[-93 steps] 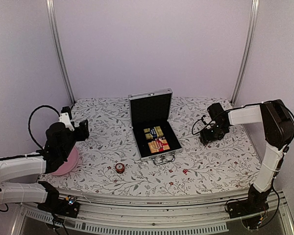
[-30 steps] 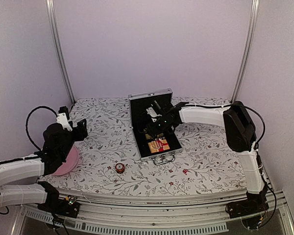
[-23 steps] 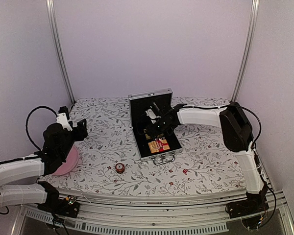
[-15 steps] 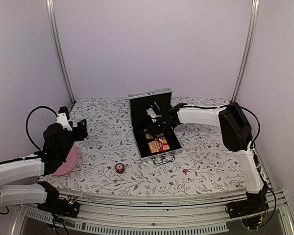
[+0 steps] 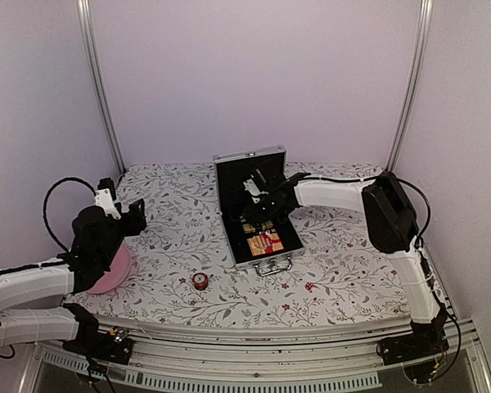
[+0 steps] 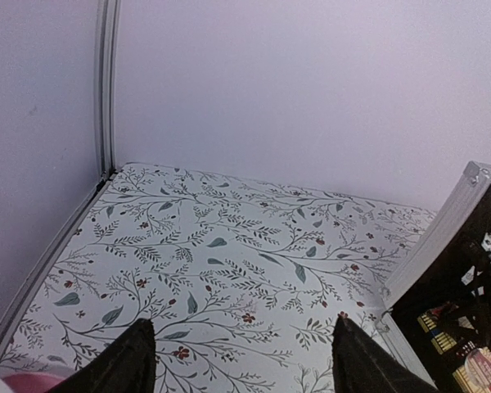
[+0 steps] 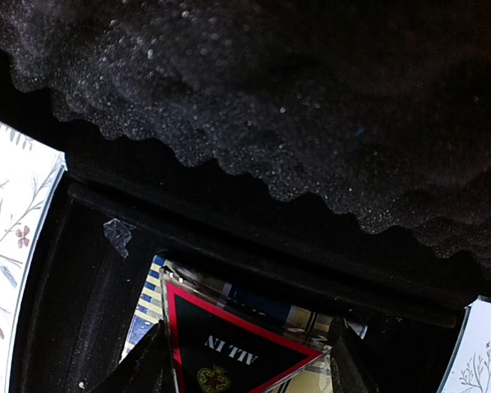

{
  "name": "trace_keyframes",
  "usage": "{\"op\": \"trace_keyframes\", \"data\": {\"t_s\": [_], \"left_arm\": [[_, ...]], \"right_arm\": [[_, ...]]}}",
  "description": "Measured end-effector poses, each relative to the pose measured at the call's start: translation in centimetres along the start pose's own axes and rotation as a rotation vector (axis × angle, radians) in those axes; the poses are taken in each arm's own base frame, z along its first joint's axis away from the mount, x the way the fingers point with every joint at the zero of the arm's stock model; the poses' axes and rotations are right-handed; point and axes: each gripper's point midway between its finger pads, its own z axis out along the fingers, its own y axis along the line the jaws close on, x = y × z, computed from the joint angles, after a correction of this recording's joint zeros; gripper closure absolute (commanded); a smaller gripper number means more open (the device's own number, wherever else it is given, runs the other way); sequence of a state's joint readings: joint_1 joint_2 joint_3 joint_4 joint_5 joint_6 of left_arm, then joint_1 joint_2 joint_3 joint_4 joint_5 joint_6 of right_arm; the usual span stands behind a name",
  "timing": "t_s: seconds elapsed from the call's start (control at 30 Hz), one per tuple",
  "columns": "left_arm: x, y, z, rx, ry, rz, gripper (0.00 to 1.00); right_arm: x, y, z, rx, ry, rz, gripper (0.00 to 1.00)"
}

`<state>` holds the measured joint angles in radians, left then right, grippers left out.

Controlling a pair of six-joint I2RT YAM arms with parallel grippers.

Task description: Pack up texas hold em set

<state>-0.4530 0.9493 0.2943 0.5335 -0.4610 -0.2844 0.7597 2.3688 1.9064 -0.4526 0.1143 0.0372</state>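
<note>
The silver briefcase [image 5: 231,239] of the texas hold em set lies open mid-table, its lid [image 5: 247,175] upright. Yellow and red card packs [image 5: 267,243] lie in its black base. My right gripper [image 5: 259,214] reaches into the case from the right. In the right wrist view it [image 7: 245,372] is shut on a black, red-edged triangular "ALL IN" token [image 7: 229,344], just above striped card packs [image 7: 150,309] and below the lid's foam [image 7: 311,98]. A round red token [image 5: 200,281] lies on the cloth in front of the case. My left gripper [image 5: 137,214] hovers open at the far left, holding nothing.
A pink plate [image 5: 114,274] sits under the left arm; its edge [image 6: 16,383] shows in the left wrist view. That view also catches the case's lid edge [image 6: 442,241] at the right. Metal frame posts [image 5: 98,82] and walls bound the flowered table [image 5: 352,262].
The right gripper came from the table's right side into the open case, then barely shifted over the last second. The left arm has stayed where it was.
</note>
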Motion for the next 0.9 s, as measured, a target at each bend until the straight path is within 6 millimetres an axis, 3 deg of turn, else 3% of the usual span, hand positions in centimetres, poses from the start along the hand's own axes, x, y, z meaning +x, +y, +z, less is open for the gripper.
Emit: {"op": "trace_keyframes", "data": {"t_s": [0.23,0.53,0.67,0.9], "left_arm": [[0.0,0.0,0.0,0.0,0.0,0.0,0.26],[0.0,0.0,0.0,0.0,0.001,0.0,0.26],[0.0,0.0,0.0,0.0,0.002,0.0,0.26],[0.1,0.0,0.0,-0.001,0.006,0.003,0.26]], "right_arm": [[0.0,-0.1,0.0,0.004,-0.002,0.007,0.25],[0.0,0.0,-0.6,-0.011,0.001,0.01,0.15],[0.2,0.3,-2.4,-0.043,-0.013,0.016,0.11],[-1.2,1.1,-8.4,-0.147,-0.12,0.023,0.1]]}}
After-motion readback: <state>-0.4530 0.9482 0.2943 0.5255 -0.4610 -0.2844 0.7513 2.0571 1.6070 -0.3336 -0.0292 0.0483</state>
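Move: Between the right hand's fingers is the "ALL IN" triangle, roughly 1 cm above its place on the blue-and-gold decks in the case. The red-and-gold decks lie some 7 cm back and 2 cm right of the hand, the case handle about 14 cm back and 4 cm right; the open lid stands about 7 cm ahead and 8 cm higher. From the left hand, the blue-and-gold decks lie about 13 cm ahead, 32 cm right and 16 cm below. Still gripping the "ALL IN" triangle at the blue-and-gold decks, the right hand stays in place and spreads its fingers wide to let it go. Then it lifts clear, gathering speed, up about 7 cm and back some 4 cm away from the decks and lid, rolling roughly 10 degrees so its left side rises. ##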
